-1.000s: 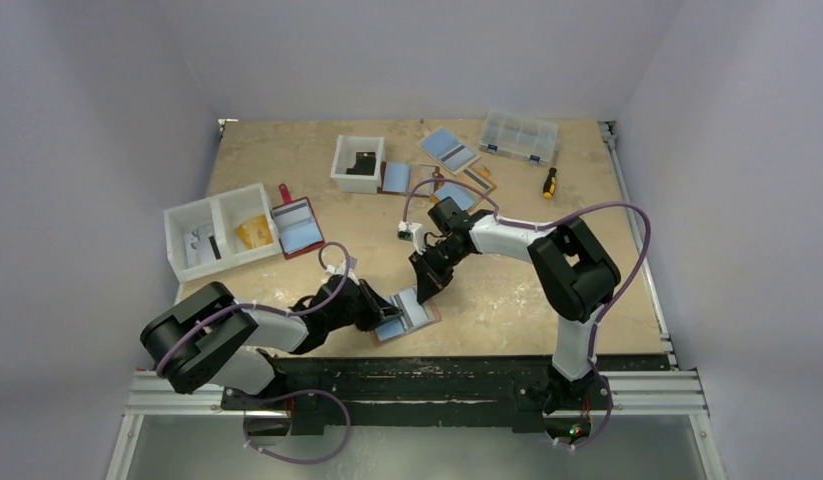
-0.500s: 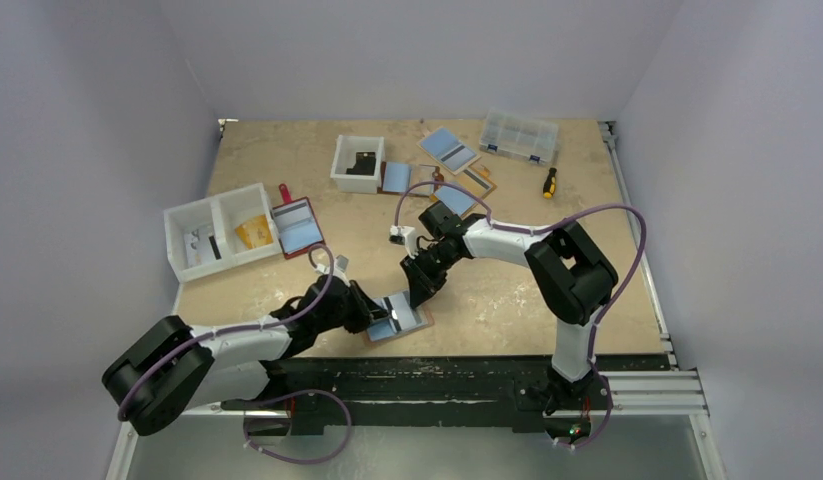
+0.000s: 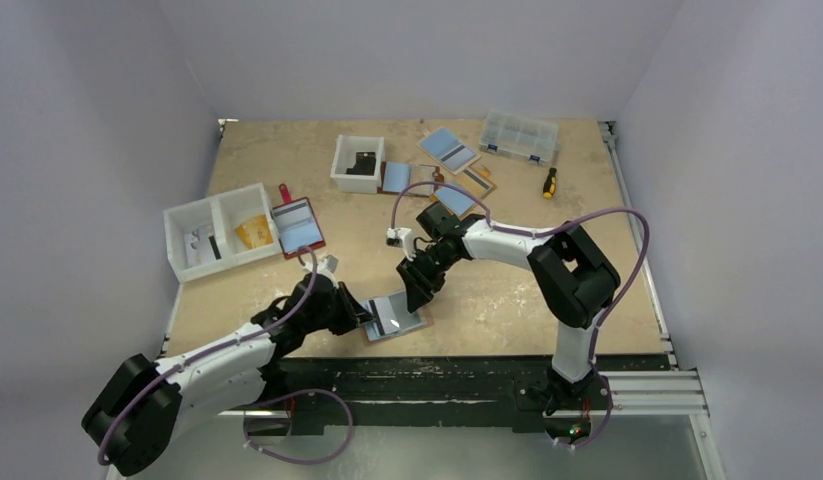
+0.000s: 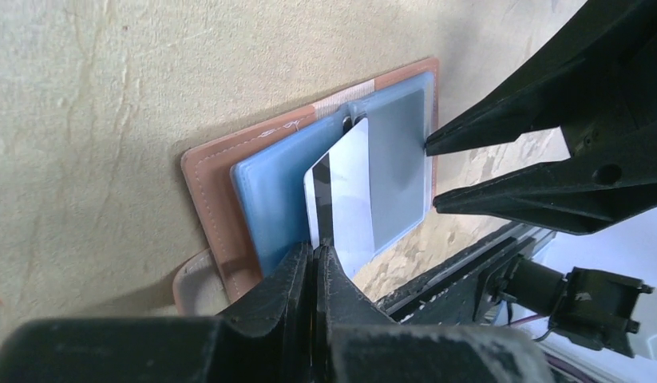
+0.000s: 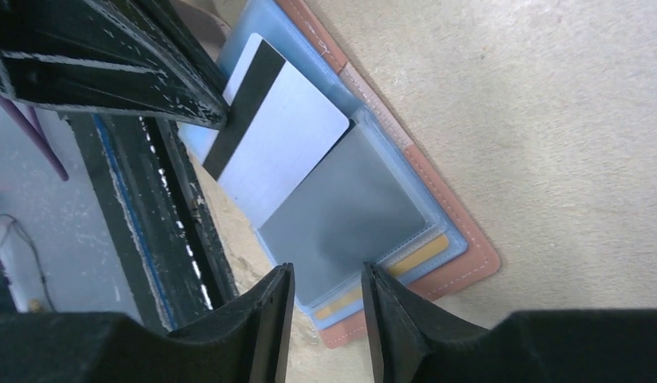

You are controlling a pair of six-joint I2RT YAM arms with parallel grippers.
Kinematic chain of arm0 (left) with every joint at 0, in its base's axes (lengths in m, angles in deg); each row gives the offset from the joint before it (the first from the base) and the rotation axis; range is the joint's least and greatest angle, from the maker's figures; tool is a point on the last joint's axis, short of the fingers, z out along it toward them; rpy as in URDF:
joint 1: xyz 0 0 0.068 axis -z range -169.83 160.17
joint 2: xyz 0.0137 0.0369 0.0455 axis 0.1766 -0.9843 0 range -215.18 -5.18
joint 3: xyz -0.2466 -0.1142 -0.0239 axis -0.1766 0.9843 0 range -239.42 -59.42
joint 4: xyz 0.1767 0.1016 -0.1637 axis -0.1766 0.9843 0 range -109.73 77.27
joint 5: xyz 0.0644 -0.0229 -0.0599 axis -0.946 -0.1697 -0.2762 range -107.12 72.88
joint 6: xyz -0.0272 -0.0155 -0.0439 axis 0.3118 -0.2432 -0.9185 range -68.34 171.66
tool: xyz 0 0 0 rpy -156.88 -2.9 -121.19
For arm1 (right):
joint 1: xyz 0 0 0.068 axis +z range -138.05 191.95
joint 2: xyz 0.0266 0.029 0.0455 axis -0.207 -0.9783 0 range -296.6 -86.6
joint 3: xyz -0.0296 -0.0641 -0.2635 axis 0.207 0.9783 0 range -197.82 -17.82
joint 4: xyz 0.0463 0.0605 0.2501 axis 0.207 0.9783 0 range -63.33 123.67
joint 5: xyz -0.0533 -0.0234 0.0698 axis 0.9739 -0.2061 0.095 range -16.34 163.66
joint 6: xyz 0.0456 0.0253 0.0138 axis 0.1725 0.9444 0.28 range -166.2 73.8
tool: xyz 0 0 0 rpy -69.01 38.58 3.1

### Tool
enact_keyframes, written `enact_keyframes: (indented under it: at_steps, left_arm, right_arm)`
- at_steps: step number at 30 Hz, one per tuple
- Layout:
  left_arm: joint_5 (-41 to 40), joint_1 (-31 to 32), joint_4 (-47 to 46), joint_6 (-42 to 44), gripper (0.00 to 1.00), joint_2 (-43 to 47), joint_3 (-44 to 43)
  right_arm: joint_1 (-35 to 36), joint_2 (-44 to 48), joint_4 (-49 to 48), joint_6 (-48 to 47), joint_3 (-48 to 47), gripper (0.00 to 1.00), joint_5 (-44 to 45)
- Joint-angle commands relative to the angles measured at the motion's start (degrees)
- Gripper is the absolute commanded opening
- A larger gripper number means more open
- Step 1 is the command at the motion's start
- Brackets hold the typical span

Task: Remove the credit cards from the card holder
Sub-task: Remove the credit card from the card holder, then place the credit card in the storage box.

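Observation:
The tan-brown card holder (image 3: 421,323) (image 4: 209,183) (image 5: 462,241) lies open near the table's front edge, its blue plastic pockets facing up. My left gripper (image 3: 366,314) (image 4: 318,250) is shut on the end of a white credit card (image 4: 350,183) (image 5: 286,134) with a black stripe. That card is drawn partway out, its far end still at the pocket mouth. A dark grey credit card (image 4: 398,163) (image 5: 342,214) sits inside the pocket. My right gripper (image 3: 419,296) (image 5: 325,276) (image 4: 431,175) is open, its tips at the holder's far edge with nothing between them.
A black rail (image 5: 149,239) runs along the table edge just beside the holder. Farther back are a white two-part bin (image 3: 219,230), a dark red wallet (image 3: 295,226), a white box (image 3: 357,162), other wallets (image 3: 449,150), a clear organizer (image 3: 519,135) and a screwdriver (image 3: 550,182).
My right gripper has opened from shut. The left arm has drawn back to the left, pulling the striped card out of the pocket, and the holder slid slightly left.

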Motion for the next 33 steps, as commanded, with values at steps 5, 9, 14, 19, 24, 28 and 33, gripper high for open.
enact_keyframes:
  at_steps: [5,9,14,19,24,28,33]
  left_arm:
    - [0.3,-1.7,19.7,18.8,0.0,1.8,-12.7]
    - [-0.8,-1.9,23.4,22.7,0.0,0.3,-19.5]
    - [-0.4,-1.9,28.1,31.8,0.0,-3.4,-29.2]
    - [4.6,-1.7,24.8,41.4,0.0,-6.0,-35.0]
    - [8.7,0.1,22.0,49.3,0.0,-8.4,-40.6]
    - [11.3,1.1,20.3,52.2,0.0,-9.3,-43.2]
    - [13.3,1.4,17.8,52.1,0.0,-9.8,-43.5]
  right_arm:
    - [-0.9,5.0,5.3,-12.5,-1.4,0.52,1.7]
    - [-3.0,8.0,8.6,-16.8,-2.8,0.55,-3.3]
    - [-8.1,10.4,17.4,-26.3,-8.5,0.59,-13.3]
    - [-10.3,10.5,33.8,-47.9,-20.1,0.75,-18.9]
    - [-10.7,8.9,42.4,-58.5,-28.9,0.8,-19.5]
    - [-10.7,8.4,43.5,-60.4,-31.4,0.81,-20.9]
    - [-10.7,6.9,44.9,-59.9,-32.8,0.78,-21.9]
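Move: The left fingers already pinch the left edge of the credit card. The card's middle is about 3 cm to their right and level with them; from the half-open right hand it lies some 6 cm left and 1 cm back. The open brown card holder under the card has its middle about 6 cm right of the left hand and 1 cm below. The red card holder is roughly 21 cm ahead and 16 cm left of the left hand, the orange one about 28 cm ahead and 19 cm right. Keeping its pinch on the card's edge, the left hand lifts it about 17 cm off the brown card holder, at first almost straight up, then also some 5 cm forward and right, rolling about 50 degrees around its own fingers so that the card comes up on edge. The right hand, hardly rising at first, leaves the holder's right pocket and climbs nearly as high with a little forward, rolling about as much and opening wide, its spread fingers facing the card's free side as the gap between the hands narrows. ##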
